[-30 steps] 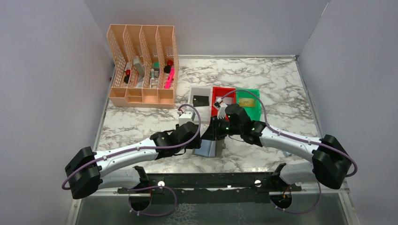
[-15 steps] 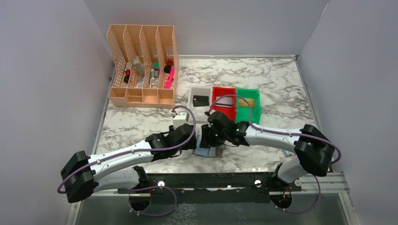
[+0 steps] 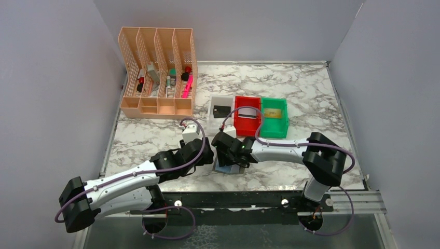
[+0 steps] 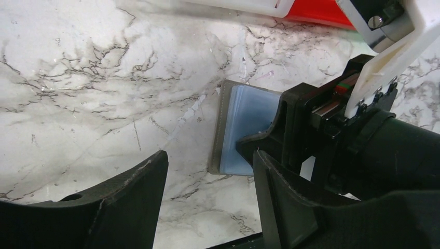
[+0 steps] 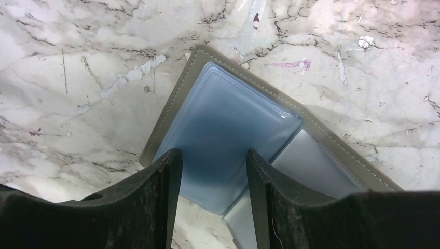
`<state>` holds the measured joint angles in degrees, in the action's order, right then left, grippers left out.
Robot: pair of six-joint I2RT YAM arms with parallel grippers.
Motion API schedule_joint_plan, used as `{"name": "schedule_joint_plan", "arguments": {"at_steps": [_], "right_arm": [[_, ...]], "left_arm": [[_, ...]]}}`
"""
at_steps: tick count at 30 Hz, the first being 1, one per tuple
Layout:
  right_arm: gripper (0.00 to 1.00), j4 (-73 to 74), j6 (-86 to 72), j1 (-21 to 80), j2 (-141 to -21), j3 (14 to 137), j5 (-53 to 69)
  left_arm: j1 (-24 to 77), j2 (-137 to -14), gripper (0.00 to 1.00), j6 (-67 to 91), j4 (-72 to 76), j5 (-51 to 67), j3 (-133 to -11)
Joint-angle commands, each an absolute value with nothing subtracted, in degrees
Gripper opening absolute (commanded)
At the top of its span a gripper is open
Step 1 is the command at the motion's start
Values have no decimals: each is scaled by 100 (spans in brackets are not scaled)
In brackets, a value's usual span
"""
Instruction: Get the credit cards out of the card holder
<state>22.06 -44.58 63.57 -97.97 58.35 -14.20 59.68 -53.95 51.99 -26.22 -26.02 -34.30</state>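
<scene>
The card holder (image 5: 228, 122) lies open on the marble, its light-blue pockets up and no card showing in them; it is also seen in the left wrist view (image 4: 239, 127) and from above (image 3: 228, 167). My right gripper (image 5: 214, 155) stands open just over its near pocket, nothing between the fingers. To the left, my left gripper (image 4: 210, 161) is open over bare marble beside the holder. A black card (image 3: 221, 110) lies in the white bin, a silvery-white card (image 3: 250, 115) in the red bin, and a gold card (image 3: 272, 112) in the green bin.
The white bin (image 3: 214, 120), red bin (image 3: 239, 124) and green bin (image 3: 275, 130) stand side by side behind the holder. An orange mesh organizer (image 3: 158, 106) with pens stands at the back left. The right arm (image 3: 275, 149) crosses in front of the bins.
My right gripper has come down to the card holder, its jaws widening. The left arm has drawn back toward the left.
</scene>
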Motion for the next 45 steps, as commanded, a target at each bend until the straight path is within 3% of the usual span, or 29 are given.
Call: {"name": "schedule_joint_plan", "arguments": {"at_steps": [1, 6, 11, 20, 45], "right_arm": [[54, 2433, -4842, 6445, -10191, 5830, -1961], [48, 2553, -4983, 6477, -10341, 5711, -2269], [25, 2542, -4975, 6475, -10241, 5537, -2403], [1, 1692, -4654, 6467, -9806, 5056, -2039], [1, -1500, -5327, 5986, -7534, 2551, -1073]], "left_arm": [[5946, -4998, 64, 5404, -2714, -2935, -3271], [5942, -4767, 65, 5485, -2745, -2923, -3126], [5941, -4844, 66, 5502, -2737, -2861, -3109], [5941, -5302, 67, 5379, -2612, -2679, -3242], [5933, -6296, 68, 4869, -1088, -1337, -3313]]}}
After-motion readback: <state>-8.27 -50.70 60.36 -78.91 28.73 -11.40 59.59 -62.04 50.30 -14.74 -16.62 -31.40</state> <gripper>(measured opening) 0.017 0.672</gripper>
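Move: The card holder lies open under the right hand: the middle of its blue sleeves is about 1 cm ahead and 1 cm below, with the open right half about 7 cm to the right, roughly 1 cm ahead. The white bin's middle stands some 20 cm ahead and 2 cm left, the red bin's 20 cm ahead and 9 cm right. From the left hand the blue sleeves are roughly 2 cm ahead, 8 cm right and 7 cm below. Pinching the top blue sleeve, the right fingers shut from half open while sliding about 1 cm forward, then draw it some 3 cm right and 2 cm back, rolling about 20 degrees left side up while staying low. The left hand, fingers still open, first rises and drifts left slightly, then swings about 5 cm right and 4 cm down towards the holder's left edge. ##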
